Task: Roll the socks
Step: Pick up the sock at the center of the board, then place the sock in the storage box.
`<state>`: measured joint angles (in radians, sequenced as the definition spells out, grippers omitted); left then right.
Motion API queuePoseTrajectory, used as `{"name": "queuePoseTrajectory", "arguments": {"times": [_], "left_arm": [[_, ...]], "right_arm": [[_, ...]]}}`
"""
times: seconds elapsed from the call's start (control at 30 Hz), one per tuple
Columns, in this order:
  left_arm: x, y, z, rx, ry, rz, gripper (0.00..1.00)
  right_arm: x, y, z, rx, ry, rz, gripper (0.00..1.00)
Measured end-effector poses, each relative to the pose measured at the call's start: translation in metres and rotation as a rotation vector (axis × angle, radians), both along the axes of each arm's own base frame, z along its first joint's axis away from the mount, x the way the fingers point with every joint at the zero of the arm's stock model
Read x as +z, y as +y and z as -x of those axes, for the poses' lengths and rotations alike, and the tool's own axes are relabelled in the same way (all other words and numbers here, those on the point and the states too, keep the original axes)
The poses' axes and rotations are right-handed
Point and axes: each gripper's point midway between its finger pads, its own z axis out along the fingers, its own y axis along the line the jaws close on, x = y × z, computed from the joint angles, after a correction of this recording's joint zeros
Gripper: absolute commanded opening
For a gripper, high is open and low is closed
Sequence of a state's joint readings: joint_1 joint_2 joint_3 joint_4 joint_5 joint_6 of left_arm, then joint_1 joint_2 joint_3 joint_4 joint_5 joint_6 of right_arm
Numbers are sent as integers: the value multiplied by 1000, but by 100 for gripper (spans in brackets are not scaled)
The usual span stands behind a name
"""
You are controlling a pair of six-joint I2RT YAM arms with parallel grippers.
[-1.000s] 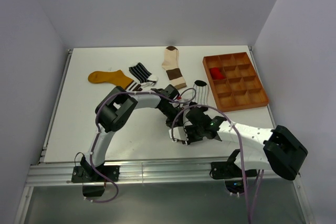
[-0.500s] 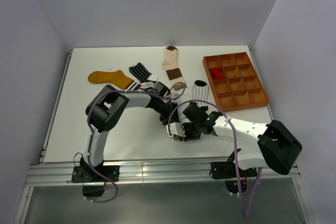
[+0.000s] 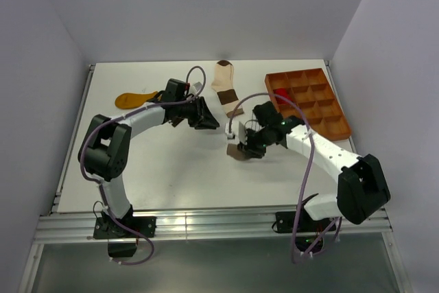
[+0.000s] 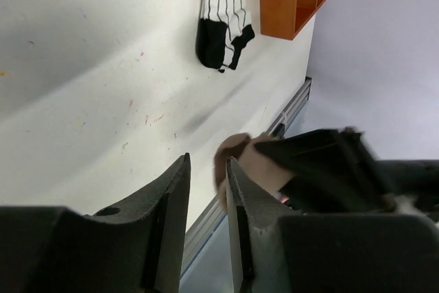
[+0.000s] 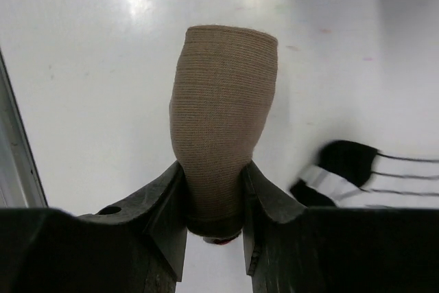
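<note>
My right gripper (image 3: 240, 147) is shut on a rolled taupe sock (image 5: 223, 111), which it holds just above the white table near the middle. The roll (image 3: 239, 156) pokes out past the fingers. My left gripper (image 3: 214, 123) is to the left of it, beyond the roll, with its jaws a little apart and nothing between them (image 4: 206, 162). The white pinstriped sock (image 4: 223, 5) lies flat near the tray. A mustard sock (image 3: 132, 99) and a cream-and-brown sock (image 3: 224, 79) lie at the back. A red sock (image 3: 281, 94) sits in the tray. My left arm hides the black-white striped sock.
The brown compartmented tray (image 3: 319, 116) stands at the back right, close to my right arm. A metal rail (image 3: 206, 223) runs along the near edge of the table. Purple cables loop over both arms.
My left gripper opened, let go of the taupe roll and swung away to the back left. My right gripper carried the roll away from the near edge, towards the middle.
</note>
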<state>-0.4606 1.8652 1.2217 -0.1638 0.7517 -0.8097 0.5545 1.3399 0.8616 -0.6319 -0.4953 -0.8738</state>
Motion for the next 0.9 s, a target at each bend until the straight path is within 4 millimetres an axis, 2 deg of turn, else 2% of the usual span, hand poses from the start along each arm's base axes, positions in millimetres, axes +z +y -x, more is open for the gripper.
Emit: {"name": "queuePoseTrajectory", "arguments": {"times": [0.13, 0.27, 0.4, 0.47, 0.53, 0.73, 0.8, 0.9], "left_arm": [[6, 4, -6, 23, -24, -2, 32], [5, 4, -7, 29, -28, -8, 31], [6, 5, -9, 36, -37, -11, 31], [10, 5, -10, 39, -51, -7, 31], [17, 4, -12, 41, -75, 4, 31], [33, 3, -14, 44, -140, 35, 31], [34, 4, -14, 49, -152, 38, 31], [34, 5, -12, 54, -160, 45, 31]], "right_arm": [[38, -6, -43, -111, -11, -69, 0], [66, -31, -105, -289, -35, -112, 0], [80, -82, -174, -540, -71, -111, 0], [83, -117, -209, -676, -115, -97, 0], [85, -152, -236, -800, -155, -73, 0], [86, -244, -289, -1083, -265, 11, 0], [79, -267, -299, -1149, -298, 55, 0], [63, -285, -306, -1199, -310, 115, 0]]}}
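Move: The rolled brown sock is already pinched in the right hand's fingers, clear of the board. The wooden box's compartment just right of the red sock lies about 29 cm ahead, 26 cm to the right and 6 cm below that hand; the red sock is roughly 28 cm ahead and 18 cm right, the striped sock 13 cm ahead and 7 cm right, lower still. From the empty left hand the compartment is some 18 cm ahead, 39 cm right. The rolled brown sock, still pinched in the right gripper, is swept quickly up and forward, then increasingly to the right, over the striped sock to the box's far half: some 31 cm forward and 29 cm right. The hand climbs about 9 cm, turns roughly 70 degrees clockwise and starts to sink near the end; the empty left hand rises about 3 cm. ##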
